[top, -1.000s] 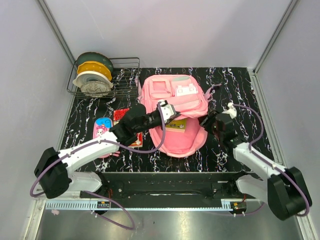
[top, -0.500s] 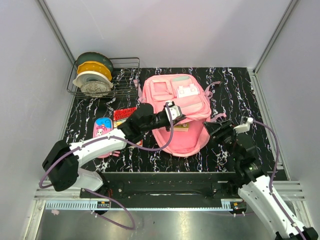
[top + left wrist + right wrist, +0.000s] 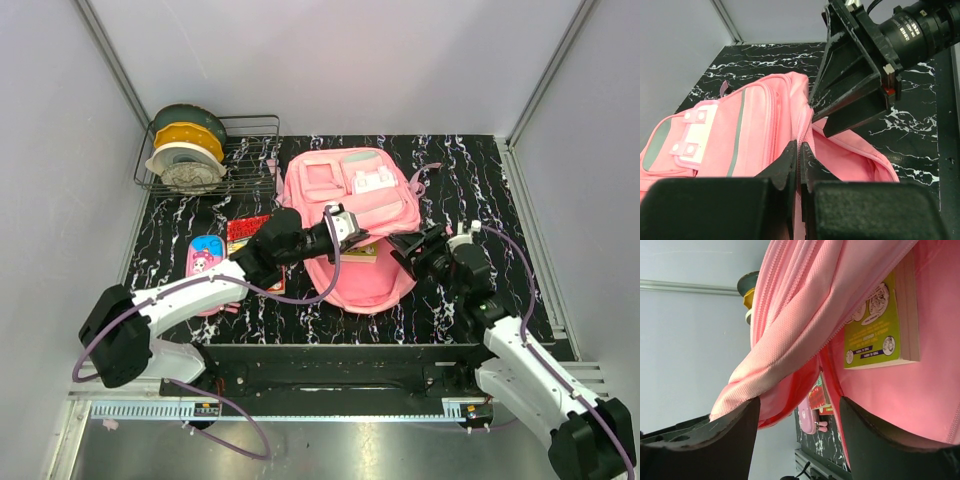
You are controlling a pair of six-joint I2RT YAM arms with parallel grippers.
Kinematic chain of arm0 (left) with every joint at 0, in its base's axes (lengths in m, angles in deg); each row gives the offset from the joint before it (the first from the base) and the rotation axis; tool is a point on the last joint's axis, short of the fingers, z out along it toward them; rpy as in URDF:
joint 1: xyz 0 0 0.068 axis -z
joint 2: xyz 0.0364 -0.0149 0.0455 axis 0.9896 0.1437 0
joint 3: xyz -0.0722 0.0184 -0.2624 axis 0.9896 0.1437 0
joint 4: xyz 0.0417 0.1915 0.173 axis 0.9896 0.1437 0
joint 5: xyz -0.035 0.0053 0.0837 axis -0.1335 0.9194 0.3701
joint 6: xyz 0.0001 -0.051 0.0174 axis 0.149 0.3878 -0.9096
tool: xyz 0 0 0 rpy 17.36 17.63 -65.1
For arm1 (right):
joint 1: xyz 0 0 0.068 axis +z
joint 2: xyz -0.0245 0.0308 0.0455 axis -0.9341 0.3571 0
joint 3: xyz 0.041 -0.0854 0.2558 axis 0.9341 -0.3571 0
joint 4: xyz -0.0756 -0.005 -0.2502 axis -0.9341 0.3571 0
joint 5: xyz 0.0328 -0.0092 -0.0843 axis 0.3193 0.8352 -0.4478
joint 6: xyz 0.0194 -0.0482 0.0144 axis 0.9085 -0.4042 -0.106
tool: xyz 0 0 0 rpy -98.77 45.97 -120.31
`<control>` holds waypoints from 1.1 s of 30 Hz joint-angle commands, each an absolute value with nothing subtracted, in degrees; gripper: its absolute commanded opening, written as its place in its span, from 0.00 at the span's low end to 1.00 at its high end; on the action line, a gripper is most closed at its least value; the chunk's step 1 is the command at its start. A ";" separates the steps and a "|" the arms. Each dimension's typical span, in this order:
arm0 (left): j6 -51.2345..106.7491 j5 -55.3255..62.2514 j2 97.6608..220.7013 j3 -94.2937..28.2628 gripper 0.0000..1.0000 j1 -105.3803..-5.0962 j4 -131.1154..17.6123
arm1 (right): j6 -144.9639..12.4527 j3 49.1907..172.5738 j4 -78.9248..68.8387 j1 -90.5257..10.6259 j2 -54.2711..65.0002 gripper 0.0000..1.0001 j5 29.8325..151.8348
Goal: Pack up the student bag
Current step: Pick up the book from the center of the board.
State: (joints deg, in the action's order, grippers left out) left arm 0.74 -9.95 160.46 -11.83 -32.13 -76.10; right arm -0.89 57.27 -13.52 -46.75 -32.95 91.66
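The student bag [image 3: 350, 195], a large pink backpack, lies on the black marbled table with its main opening facing the arms. My left gripper [image 3: 345, 224] is shut on the bag's zip edge [image 3: 801, 142] and holds the upper flap [image 3: 805, 315] raised. A yellow-green book [image 3: 874, 330] lies inside the bag [image 3: 740, 125], and part of this book [image 3: 358, 252] shows from above. My right gripper [image 3: 405, 245] stands open at the right side of the opening. The right gripper [image 3: 799, 415] faces into the gap under the flap, its fingers [image 3: 715, 440] wide apart and gripping nothing.
A wire dish rack [image 3: 250, 150] with several plates [image 3: 187, 150] stands at the back left. Left of the bag lie a red book [image 3: 248, 230] and a small pink-and-blue pencil case [image 3: 204, 255]. Grey walls close in both sides and the back.
The right gripper has opened wider, drawn back from the bag, then swung in to its opening. The left gripper kept its hold and shifted the flap slightly to the right.
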 commanded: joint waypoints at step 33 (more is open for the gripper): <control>36.31 13.50 184.21 -32.63 0.99 -51.94 -46.92 | -10.67 63.55 4.55 -46.93 -45.39 0.71 85.57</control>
State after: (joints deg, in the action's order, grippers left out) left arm 34.77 19.06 176.98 -24.18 -51.59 -49.87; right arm -10.07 62.97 5.80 -46.75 -43.34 84.82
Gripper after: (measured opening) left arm 0.988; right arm 0.709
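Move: From the left gripper, which still pinches the raised front flap, the bag's left edge lies about 15 cm ahead, 15 cm to its left and some 18 cm below. The green book inside the bag sits about 8 cm ahead, 1 cm to the right and 20 cm down; the red book is roughly 7 cm ahead, 24 cm left and 25 cm down. For the right gripper, that left edge is about 14 cm ahead, 27 cm left and 12 cm lower. Open the left gripper wide to let go of the flap, then swing it left and forward, about 15 cm each way, sinking some 12 cm in the later part to come over the bag's left edge; turn the hand counter-clockwise and tip its fingers downward as it goes. Draw the open right gripper up, right and a little back, clear of the bag's mouth, then lower it again beside the bag's right side. ##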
